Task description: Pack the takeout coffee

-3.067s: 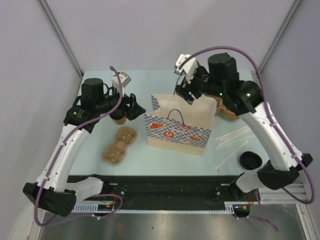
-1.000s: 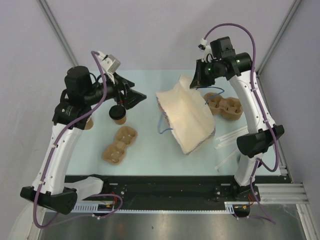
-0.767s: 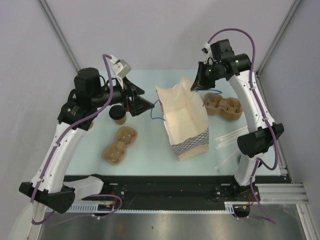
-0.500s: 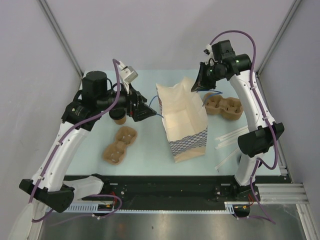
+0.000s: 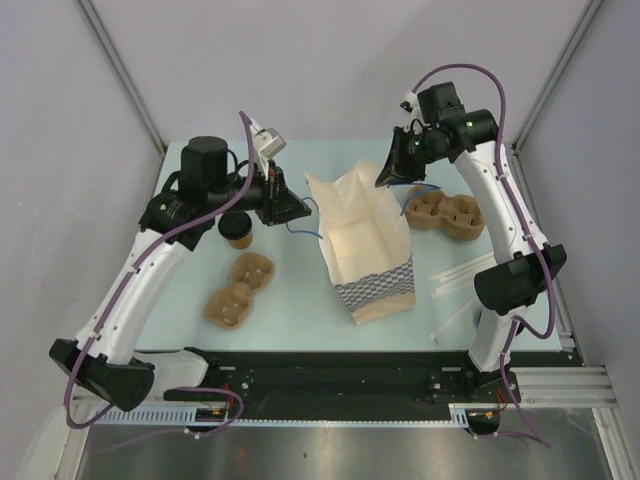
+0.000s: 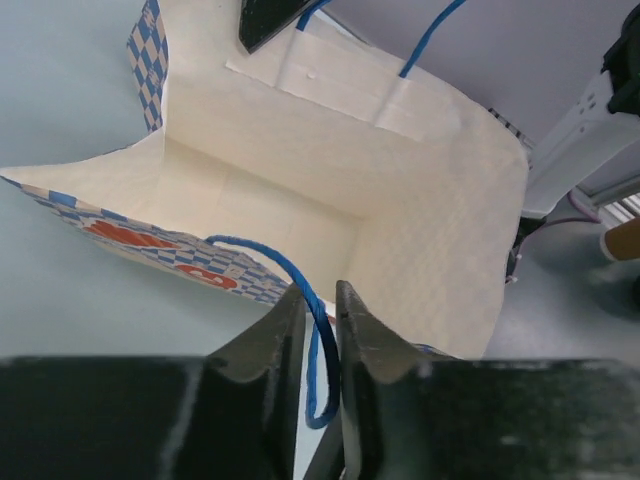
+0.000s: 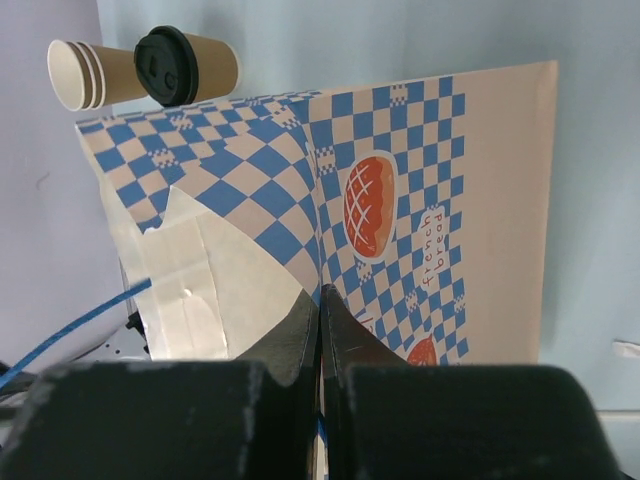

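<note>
The takeout coffee (image 5: 236, 228), a small brown cup with a black lid, stands at the left just under my left arm; the right wrist view shows it too (image 7: 185, 65). A checked paper bag (image 5: 365, 235) lies tilted mid-table, its mouth facing up and back and its cream inside (image 6: 400, 230) empty. My left gripper (image 5: 297, 210) is at the mouth, and its jaws (image 6: 320, 300) have narrowed onto the near blue handle (image 6: 255, 250). Over at the far rim, my right gripper (image 5: 385, 178) is shut on the bag beside its other handle (image 7: 320, 295).
A stack of lidless brown cups (image 7: 85, 75) lies beside the coffee. One pulp cup carrier (image 5: 240, 290) sits front left and another (image 5: 445, 215) at the back right. White straws (image 5: 465, 275) lie to the right of the bag.
My left gripper moved right from above the coffee to the bag's mouth and closed around the near handle. The right gripper closed on the bag's far rim.
</note>
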### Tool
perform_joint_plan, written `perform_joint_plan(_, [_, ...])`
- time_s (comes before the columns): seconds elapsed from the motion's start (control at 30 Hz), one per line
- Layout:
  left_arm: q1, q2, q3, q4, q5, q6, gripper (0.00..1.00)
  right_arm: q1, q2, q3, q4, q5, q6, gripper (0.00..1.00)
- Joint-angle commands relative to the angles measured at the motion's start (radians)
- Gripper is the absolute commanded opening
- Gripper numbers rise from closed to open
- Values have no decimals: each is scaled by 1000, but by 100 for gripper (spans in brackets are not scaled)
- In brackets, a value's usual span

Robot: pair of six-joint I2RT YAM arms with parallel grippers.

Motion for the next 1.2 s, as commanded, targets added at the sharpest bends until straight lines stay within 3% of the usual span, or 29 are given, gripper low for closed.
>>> perform_joint_plan(0.0, [3,29,43,-9,40,2,14,-12,-40,8,17,-59,22,0])
perform_joint_plan(0.07, [20,33,90,-45,63,19,0,-29,-51,-13,17,-79,25,0])
perform_joint_plan(0.23, [64,44,141,-119,120,61,0,-61,-101,-169,12,-162,9,0])
perform_joint_plan(0.3, [72,44,127,-147,131,83,0,-67,-138,-211,11,-199,5,5])
perform_joint_plan(0.33, [80,41,121,-153,126,90,0,-69,-151,-232,9,-207,2,11])
perform_joint_plan(0.37, [84,41,107,-157,121,94,0,-70,-160,-264,9,-216,-3,24])
perform_joint_plan(0.43, [95,38,92,-154,120,99,0,-69,-187,-291,11,-236,-26,28])
perform_joint_plan(0.53, [95,27,51,-148,124,107,0,-70,-206,-292,14,-234,-76,51])
perform_joint_plan(0.57, [95,21,31,-147,123,134,0,-72,-207,-271,15,-225,-93,64])
perform_joint_plan(0.6, [95,18,22,-145,120,139,0,-72,-212,-259,18,-227,-116,72])
perform_joint_plan(0.7, [95,4,0,-147,123,148,0,-64,-221,-188,51,-227,-236,88])
perform_joint_plan(0.77, [95,-11,-17,-136,124,147,0,-43,-215,-131,71,-221,-417,96])
perform_joint_plan(0.83, [95,-25,-35,-133,121,142,0,8,-189,-21,57,-210,-555,100])
perform_joint_plan(0.97, [96,-48,-72,-121,106,133,0,183,-134,146,12,-23,-841,100])
perform_joint_plan(1.03, [100,-57,-101,-115,97,125,0,293,-120,151,8,55,-915,100])
perform_joint_plan(1.17, [106,-67,-158,-121,30,114,0,398,-99,90,20,186,-1031,97])
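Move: The bag's left handle already lies between the left hand's half-open fingers, practically at the hand point. The bag's middle is about 15 cm to the right and 19 cm below; the lidded cup stands some 16 cm left, 6 ahead, and the near cup carrier 15 cm left, 6 back. The right hand still pinches the bag's far rim, the bag's middle about 10 cm back, 5 left, 12 below; the far cup carrier sits 12 cm right, 2 ahead, 26 below. The left fingers shut on the blue handle and keep it pinched, the hand bobbing slightly, then sinking about 4 cm and easing left. The right hand draws the rim back some 5 cm and a little down, opens wide and lets go, then climbs about 13 cm, swinging left and back over the bag while rolling roughly 70 degrees counter-clockwise. ##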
